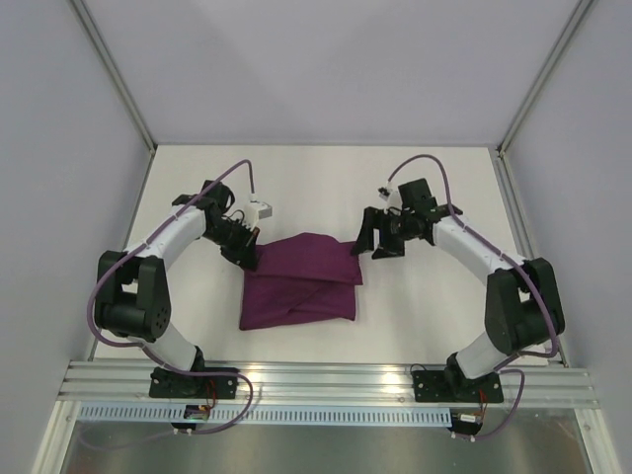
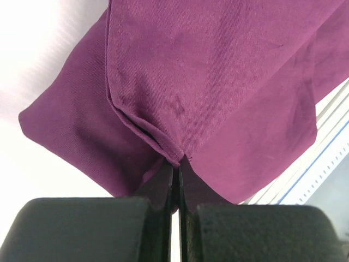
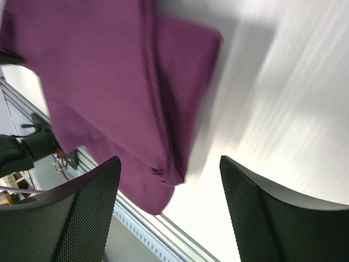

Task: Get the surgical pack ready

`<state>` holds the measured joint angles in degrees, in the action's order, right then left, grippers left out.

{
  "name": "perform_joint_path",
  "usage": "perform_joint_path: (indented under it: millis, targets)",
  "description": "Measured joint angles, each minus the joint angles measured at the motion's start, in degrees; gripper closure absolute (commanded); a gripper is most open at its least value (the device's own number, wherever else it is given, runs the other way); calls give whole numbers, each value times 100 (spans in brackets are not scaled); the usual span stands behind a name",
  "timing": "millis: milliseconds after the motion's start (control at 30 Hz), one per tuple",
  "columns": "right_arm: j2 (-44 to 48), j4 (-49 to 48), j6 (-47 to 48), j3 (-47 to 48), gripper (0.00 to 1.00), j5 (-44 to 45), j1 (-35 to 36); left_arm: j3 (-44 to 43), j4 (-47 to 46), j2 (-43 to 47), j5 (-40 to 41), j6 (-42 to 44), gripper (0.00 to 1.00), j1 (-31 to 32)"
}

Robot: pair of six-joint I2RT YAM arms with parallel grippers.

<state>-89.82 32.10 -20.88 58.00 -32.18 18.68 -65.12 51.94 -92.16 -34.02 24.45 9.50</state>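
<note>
The deep-purple cloth point(image 1: 301, 279) lies as a folded bundle in the middle of the table. My left gripper point(image 1: 245, 255) is at its far left corner, shut on a fold of the cloth point(image 2: 180, 158). My right gripper point(image 1: 367, 237) hovers just off the bundle's far right corner, open and empty; the cloth point(image 3: 109, 71) fills the upper left of the right wrist view. The steel tray, gauze, forceps and packets are not in view.
The white table point(image 1: 326, 183) is bounded by grey walls at the back and sides. A metal rail point(image 1: 326, 380) with both arm bases runs along the near edge.
</note>
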Motion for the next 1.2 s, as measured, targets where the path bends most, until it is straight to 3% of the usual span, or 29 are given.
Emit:
perform_joint_path:
  millis: [167,433,733,933,1133,1200]
  targets:
    - [-472,116,17,1545,23,66,-11,101,-96,0,48,151,100,0]
    - [-3091,457,-315,3958,30,-122,7,179,-164,0,87,175,100,-2]
    - [-4472,769,-881,4522,35,-1130,273,208,-210,0,85,144,100,-2]
    - [-4900,756,-1196,4837,54,-1687,503,208,-214,0,94,140,100,-2]
    - [-5005,739,-1329,4905,94,-1904,529,208,-216,-7,109,138,100,0]
    - [-5005,656,-1425,4942,100,-1943,529,208,-227,-17,109,136,100,0]
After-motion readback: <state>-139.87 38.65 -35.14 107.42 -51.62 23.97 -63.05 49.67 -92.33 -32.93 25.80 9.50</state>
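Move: The middle of the cloth's far edge lies about 11 cm ahead of the open right hand, 13 cm to its left and 6 cm below. The cloth's far right corner is some 9 cm ahead, 4 cm left and 7 cm below; the side corner just let go is about 4 cm back, 2 cm left and 5 cm below. From the left hand, still pinching the cloth's left side, that far-edge middle is roughly 11 cm ahead, 12 cm right and 4 cm lower. Forward and up in a quick arc, the open right hand leaves the side corner, then drops beyond the cloth's far edge, about 15 cm out. It goes on left and draws back some 4 cm onto the edge, tilting its fingertips back towards the base by roughly 20 degrees, and closes to pinch the cloth. The left hand keeps its hold, sinking about a centimetre. ##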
